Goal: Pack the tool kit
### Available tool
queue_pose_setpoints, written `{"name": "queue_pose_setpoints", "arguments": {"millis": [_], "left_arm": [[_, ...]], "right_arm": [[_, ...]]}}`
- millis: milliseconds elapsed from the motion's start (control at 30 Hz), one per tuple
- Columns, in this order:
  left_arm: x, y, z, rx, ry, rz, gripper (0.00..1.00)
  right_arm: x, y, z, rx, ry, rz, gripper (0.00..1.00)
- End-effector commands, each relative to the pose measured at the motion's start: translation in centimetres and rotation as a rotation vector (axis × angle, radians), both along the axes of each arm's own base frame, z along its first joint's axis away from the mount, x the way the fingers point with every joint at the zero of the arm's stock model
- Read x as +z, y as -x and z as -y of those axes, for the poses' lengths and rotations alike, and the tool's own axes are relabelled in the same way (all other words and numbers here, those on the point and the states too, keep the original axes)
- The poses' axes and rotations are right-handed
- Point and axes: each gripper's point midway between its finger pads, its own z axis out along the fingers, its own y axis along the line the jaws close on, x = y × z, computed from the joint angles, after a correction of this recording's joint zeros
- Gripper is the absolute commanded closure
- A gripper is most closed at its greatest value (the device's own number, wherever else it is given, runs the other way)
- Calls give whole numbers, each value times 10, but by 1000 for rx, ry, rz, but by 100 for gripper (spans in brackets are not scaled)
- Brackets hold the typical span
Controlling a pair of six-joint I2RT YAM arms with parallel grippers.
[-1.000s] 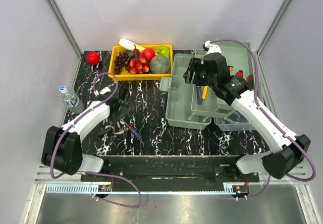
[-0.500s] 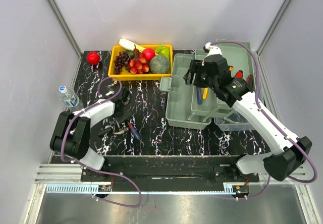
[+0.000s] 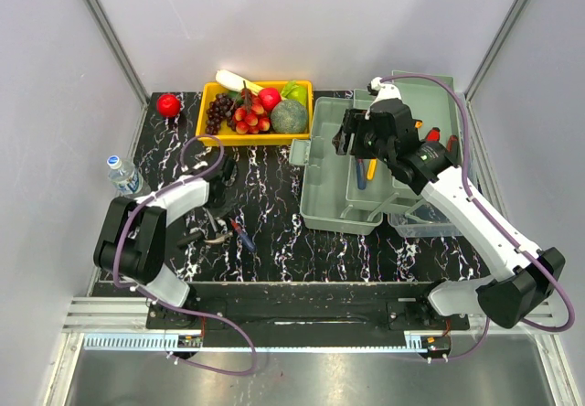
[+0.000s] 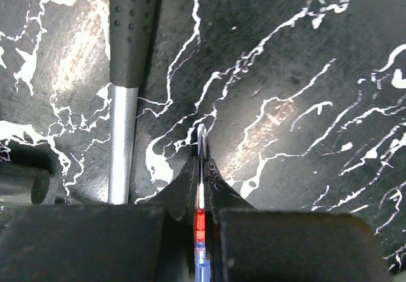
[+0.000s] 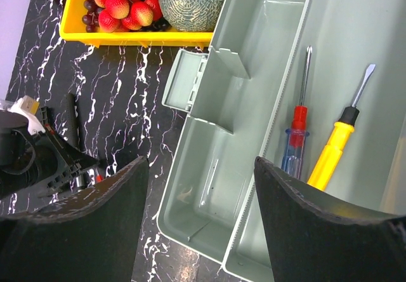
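Observation:
The grey-green toolbox (image 3: pixel 322 207) stands open at the right. Its tray holds a red-and-blue screwdriver (image 5: pixel 296 133) and a yellow-handled screwdriver (image 5: pixel 335 147). My right gripper (image 5: pixel 202 213) hangs open above the box's empty front compartment, holding nothing. On the black marbled table at the left, my left gripper (image 4: pixel 202 166) is shut on the thin shaft of another red-and-blue screwdriver (image 4: pixel 202 139). Its tip pokes out past the fingers, down at the tabletop. In the top view this gripper (image 3: pixel 222 207) sits among loose tools, with a hammer beside it.
A black-gripped, silver-shafted tool (image 4: pixel 124 98) lies just left of the left gripper. A yellow fruit tray (image 3: pixel 256 138) stands at the back, with a red apple (image 3: pixel 168 104) to its left. A water bottle (image 3: pixel 122 176) stands at the table's left edge.
The left gripper has closed from open onto the screwdriver's shaft, and its arm has folded in closer. The right arm has hardly moved and stays open.

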Motion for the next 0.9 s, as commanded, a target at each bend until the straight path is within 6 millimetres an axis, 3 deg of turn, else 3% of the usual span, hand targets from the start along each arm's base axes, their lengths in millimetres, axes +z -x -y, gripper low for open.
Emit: {"name": "queue_pose_setpoints", "arguments": {"millis": [0, 200, 267, 400, 500, 600, 733, 867], "left_arm": [[52, -41, 9, -79, 14, 180, 100], [176, -82, 40, -217, 152, 534, 100], [221, -89, 53, -266, 215, 656, 100], [297, -86, 89, -434, 387, 872, 100], [354, -70, 120, -624, 551, 1065, 100], [393, -49, 139, -750, 681, 1182, 100], [422, -35, 149, -837, 777, 1266, 100], [444, -21, 155, -886, 847, 1337, 100]], "right_arm": [[13, 0, -11, 70, -2, 45, 25], [29, 29, -58, 408, -111, 90, 3], [36, 43, -74, 527, -166, 100, 0], [44, 60, -95, 677, -243, 94, 1], [45, 58, -103, 687, -269, 82, 1], [55, 63, -113, 735, -304, 90, 1], [76, 80, -127, 850, -376, 122, 1], [83, 88, -134, 892, -414, 123, 2]]}}
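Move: The left hand already pinches the red-and-blue screwdriver by its shaft near the collar; it is bound for the right gripper, about 34 cm to the right, 6 cm ahead and 28 cm higher. The hammer lies about 7 cm left and 3 cm ahead of the left hand, at its level. From the right hand the screwdriver's middle is about 31 cm left, 9 cm back and 28 cm below, while the toolbox's left tray is centred about 9 cm ahead, 1 cm right and 24 cm below. Left hand lifts its screwdriver about 40 cm and rightwards; the right opens wide, closing in 12 cm leftwards. ##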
